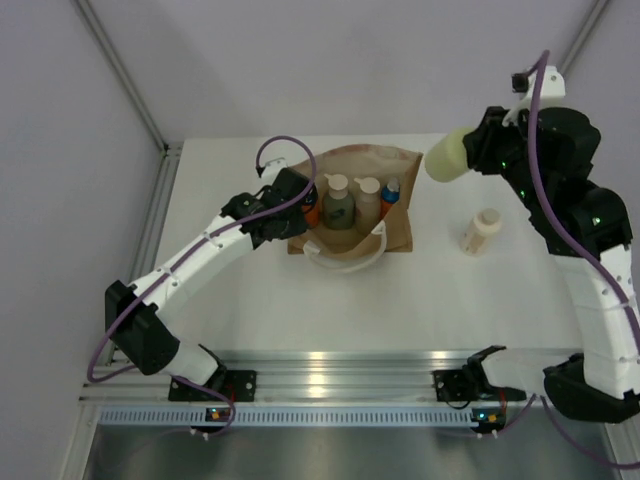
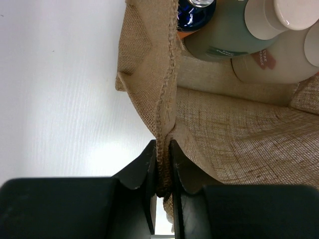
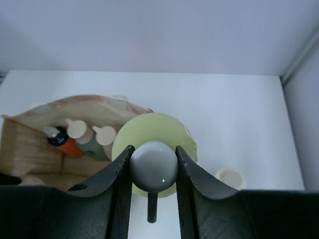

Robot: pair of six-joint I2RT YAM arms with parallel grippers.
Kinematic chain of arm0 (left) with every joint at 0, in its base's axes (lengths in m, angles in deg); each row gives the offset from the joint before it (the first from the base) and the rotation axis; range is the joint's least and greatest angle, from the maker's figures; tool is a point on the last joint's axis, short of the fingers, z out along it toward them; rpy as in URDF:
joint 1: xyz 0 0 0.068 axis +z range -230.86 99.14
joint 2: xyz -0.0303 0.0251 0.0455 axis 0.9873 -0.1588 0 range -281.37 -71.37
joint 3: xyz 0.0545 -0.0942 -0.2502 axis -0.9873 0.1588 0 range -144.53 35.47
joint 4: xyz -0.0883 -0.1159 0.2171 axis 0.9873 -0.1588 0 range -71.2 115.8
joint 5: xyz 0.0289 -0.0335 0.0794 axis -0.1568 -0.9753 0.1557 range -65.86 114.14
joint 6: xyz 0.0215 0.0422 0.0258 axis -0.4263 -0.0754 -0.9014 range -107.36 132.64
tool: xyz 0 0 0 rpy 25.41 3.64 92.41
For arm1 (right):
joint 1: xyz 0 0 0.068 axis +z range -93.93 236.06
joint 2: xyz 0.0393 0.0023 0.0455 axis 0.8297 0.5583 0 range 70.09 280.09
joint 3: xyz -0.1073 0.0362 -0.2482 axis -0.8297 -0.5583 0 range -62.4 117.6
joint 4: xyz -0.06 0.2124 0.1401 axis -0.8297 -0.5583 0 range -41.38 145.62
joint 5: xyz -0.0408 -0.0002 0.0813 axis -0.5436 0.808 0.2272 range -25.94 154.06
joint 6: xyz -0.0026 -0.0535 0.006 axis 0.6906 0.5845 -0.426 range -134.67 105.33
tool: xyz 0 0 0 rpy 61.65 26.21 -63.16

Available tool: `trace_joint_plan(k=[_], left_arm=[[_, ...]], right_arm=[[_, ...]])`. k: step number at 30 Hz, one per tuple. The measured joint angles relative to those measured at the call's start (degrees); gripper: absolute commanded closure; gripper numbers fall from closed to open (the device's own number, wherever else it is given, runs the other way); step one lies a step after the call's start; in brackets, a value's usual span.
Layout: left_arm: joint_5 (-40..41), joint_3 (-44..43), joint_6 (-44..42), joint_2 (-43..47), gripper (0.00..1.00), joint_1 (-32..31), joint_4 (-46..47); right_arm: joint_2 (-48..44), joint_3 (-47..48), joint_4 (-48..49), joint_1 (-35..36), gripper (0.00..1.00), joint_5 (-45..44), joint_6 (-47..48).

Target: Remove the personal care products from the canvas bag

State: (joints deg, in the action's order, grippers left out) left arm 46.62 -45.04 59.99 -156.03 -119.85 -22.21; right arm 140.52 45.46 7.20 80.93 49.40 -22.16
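Note:
The tan canvas bag [image 1: 400, 222] stands open at the table's middle back. Inside it I see a dark green bottle [image 1: 338, 208], a pinkish-beige bottle [image 1: 368, 196] and an orange bottle with a blue cap [image 1: 390, 190]. Another orange bottle [image 1: 312, 213] shows at the left wall. My left gripper [image 2: 162, 145] is shut on the bag's rim seam [image 2: 167, 89]. My right gripper [image 3: 154, 150] is shut on the pale cap [image 3: 153, 167] of the yellow-green bottle [image 1: 445, 156], held in the air right of the bag. A cream bottle [image 1: 480, 230] stands on the table.
The bag's white looped handle [image 1: 350, 262] hangs toward the near side. A metal frame post [image 1: 120, 70] runs along the left, and the aluminium rail [image 1: 330, 380] with the arm bases lines the near edge. Walls enclose the back and the right.

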Motion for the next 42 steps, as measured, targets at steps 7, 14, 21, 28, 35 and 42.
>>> trace_joint_plan(k=[7,14,21,28,35,42], left_arm=[[0.3,-0.9,-2.4,0.0,1.00,0.0,-0.9],[0.3,-1.1,-3.9,0.0,1.00,0.0,-1.4],[-0.1,-1.2,-4.9,-0.1,1.00,0.1,-1.4],[-0.4,-1.8,-5.5,-0.4,1.00,0.2,-1.6],[-0.5,-2.0,-5.5,-0.8,1.00,0.2,-1.6],[-0.5,-2.3,-5.5,-1.1,1.00,0.2,-1.6]], right_arm=[[-8.5,-17.7,-2.2,-5.9,1.00,-1.6,0.0],[-9.7,-41.5,1.4,-10.4,1.00,2.0,-1.3],[-14.5,-56.4,6.6,-11.6,1.00,2.9,-3.1],[-18.5,-62.1,12.5,-11.7,0.75,3.2,-4.3],[-23.2,-64.3,15.9,-11.9,0.08,4.3,-4.9],[-24.9,-57.7,16.5,-11.9,0.02,5.1,-4.7]])
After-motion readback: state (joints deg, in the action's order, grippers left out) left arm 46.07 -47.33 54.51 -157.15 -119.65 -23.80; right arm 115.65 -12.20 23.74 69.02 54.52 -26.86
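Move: The pale green pump bottle already hangs high in the right fingers. Its free spot on the table lies some 5 cm back, 6 cm to the right and 45 cm below that hand. The cream bottle stands about 12 cm farther out and 6 cm right of the spot; the canvas bag's middle is some 11 cm ahead and 19 cm left of the hand. From the left hand, shut on the bag's rim, the spot is about 8 cm back and 37 cm right, 18 cm lower. Still pinching the green bottle by its pump head, the right hand lowers it fast by about 31 cm, drifting right and a little back and tipping its fingers some 30 degrees further down, to the bare table nearer the base than the cream bottle. There the fingers pause, open wide and let go, and the hand rises about 7 cm clear, levelling partly again. ##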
